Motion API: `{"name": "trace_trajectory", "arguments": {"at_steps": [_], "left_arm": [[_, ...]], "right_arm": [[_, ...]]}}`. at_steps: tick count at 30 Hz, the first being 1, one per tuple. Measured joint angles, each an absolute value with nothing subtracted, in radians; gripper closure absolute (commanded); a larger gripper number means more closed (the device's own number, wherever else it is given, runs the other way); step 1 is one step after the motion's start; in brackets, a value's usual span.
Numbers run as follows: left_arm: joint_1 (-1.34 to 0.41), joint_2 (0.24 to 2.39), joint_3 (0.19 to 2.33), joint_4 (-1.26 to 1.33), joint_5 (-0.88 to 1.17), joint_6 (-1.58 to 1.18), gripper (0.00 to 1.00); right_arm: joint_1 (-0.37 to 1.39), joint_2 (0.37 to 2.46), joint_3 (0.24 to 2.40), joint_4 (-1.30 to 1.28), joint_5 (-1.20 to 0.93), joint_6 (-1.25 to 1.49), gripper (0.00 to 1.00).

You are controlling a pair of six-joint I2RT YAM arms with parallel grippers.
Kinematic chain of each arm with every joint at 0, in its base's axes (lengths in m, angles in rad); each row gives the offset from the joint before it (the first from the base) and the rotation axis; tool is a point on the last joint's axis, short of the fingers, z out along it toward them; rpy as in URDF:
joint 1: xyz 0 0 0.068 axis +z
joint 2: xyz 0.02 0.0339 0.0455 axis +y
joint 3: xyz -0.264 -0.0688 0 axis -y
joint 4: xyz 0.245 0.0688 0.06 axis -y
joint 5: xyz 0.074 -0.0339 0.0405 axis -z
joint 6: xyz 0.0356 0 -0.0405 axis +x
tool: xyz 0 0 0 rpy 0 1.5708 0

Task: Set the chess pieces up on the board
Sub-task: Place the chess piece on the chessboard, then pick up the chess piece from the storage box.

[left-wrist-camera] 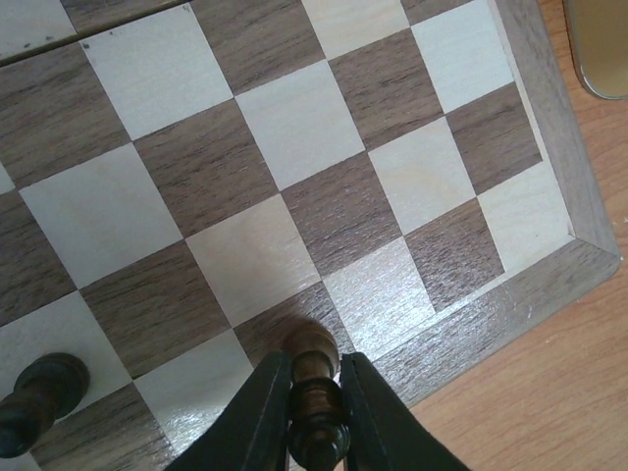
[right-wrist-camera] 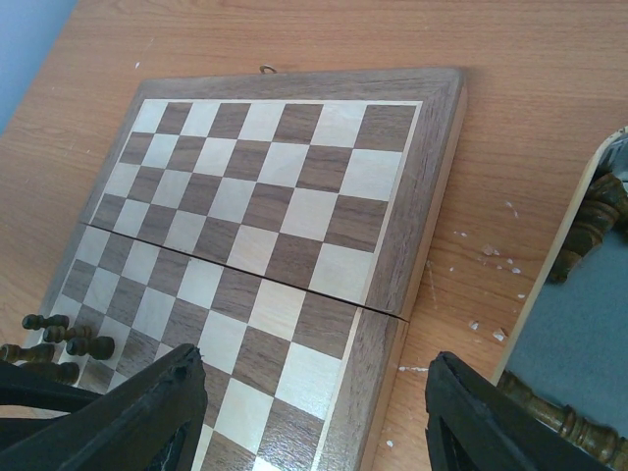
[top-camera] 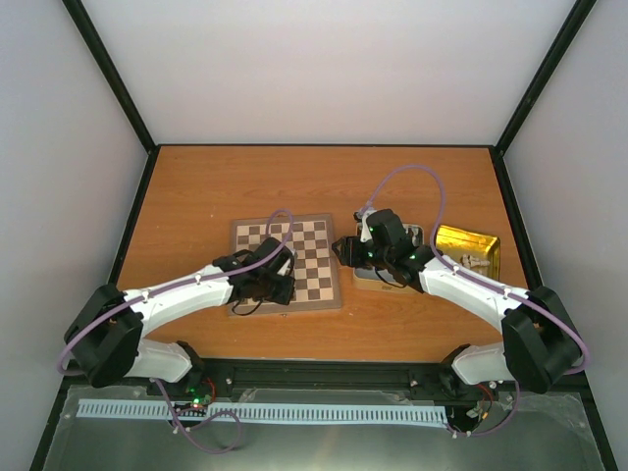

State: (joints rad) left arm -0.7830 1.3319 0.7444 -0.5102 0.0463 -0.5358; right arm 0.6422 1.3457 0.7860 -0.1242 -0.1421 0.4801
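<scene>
The chessboard point(top-camera: 304, 257) lies mid-table and fills the left wrist view point(left-wrist-camera: 294, 128); it also shows in the right wrist view point(right-wrist-camera: 275, 196). My left gripper point(left-wrist-camera: 314, 392) is shut on a dark brown chess piece point(left-wrist-camera: 312, 368), held over a dark square near the middle of the board's near edge. Another dark piece point(left-wrist-camera: 39, 397) stands at the left of that view. Several dark pieces point(right-wrist-camera: 69, 339) stand at the board's near left edge. My right gripper point(right-wrist-camera: 314, 412) is open and empty, over the board's right border. More dark pieces point(right-wrist-camera: 589, 221) lie in the silver tin point(right-wrist-camera: 549, 294).
A gold tin point(top-camera: 467, 249) holding pale pieces sits right of the silver tin point(top-camera: 365, 277). Small white crumbs point(right-wrist-camera: 486, 250) lie on the table between board and tin. The black cell frame bounds the table.
</scene>
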Motion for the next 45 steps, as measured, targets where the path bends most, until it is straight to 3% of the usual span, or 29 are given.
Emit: {"name": "trace_trajectory", "arguments": {"at_steps": [4,9,11,18,27,30,34,45], "left_arm": [[-0.783,1.341,0.751,-0.511,0.041,-0.528,0.72],[-0.783,1.342,0.778,-0.519,0.045,-0.51,0.53],[-0.783,1.335,0.794,-0.521,0.051,-0.505,0.51],[-0.759,1.171,0.816,-0.487,0.033,-0.486,0.35],[-0.746,0.991,0.844,-0.403,-0.207,-0.426,0.25],[-0.746,0.927,0.831,-0.36,-0.25,-0.399,0.24],[-0.746,0.875,0.802,-0.317,-0.269,-0.381,0.24],[-0.746,0.887,0.763,-0.307,-0.277,-0.374,0.23]], "right_arm": [[0.642,1.346,0.786,-0.124,-0.142,0.48,0.38],[0.642,1.346,0.786,-0.128,-0.14,0.48,0.39],[0.642,1.345,0.788,-0.142,-0.13,0.482,0.39],[0.622,1.292,0.848,-0.336,0.082,0.572,0.39],[0.44,1.317,0.855,-0.505,0.164,0.639,0.42],[0.424,1.381,0.856,-0.529,0.162,0.638,0.5],[0.393,1.477,0.857,-0.551,0.163,0.623,0.71],[0.371,1.606,0.906,-0.58,0.183,0.571,0.71]]}}
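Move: The dark chess piece in the left fingers has its base on a dark square of the near row, its middle about 2 cm below the hand point; a pawn stands 7 cm to the left and 3 farther out, and the board's middle is some 12 ahead and 2 left. The piece the right hand wants lies in the tin, roughly 17 cm to its right, 2 ahead and 12 below; the lone piece lies about 9 cm to the left of that one, the far cluster 8 farther out and 3 left. The dark piece is let go on its square as the left fingers open wide; that hand then rises about 18 cm clear of the piece, drawing somewhat forward and left while its fingers swing up some 40 degrees to point ahead. Meanwhile the right hand sweeps right from beside the board to over the tin, turning clockwise, then sinks to a lying piece with its fingers tipping down and closing to about half their gap. ##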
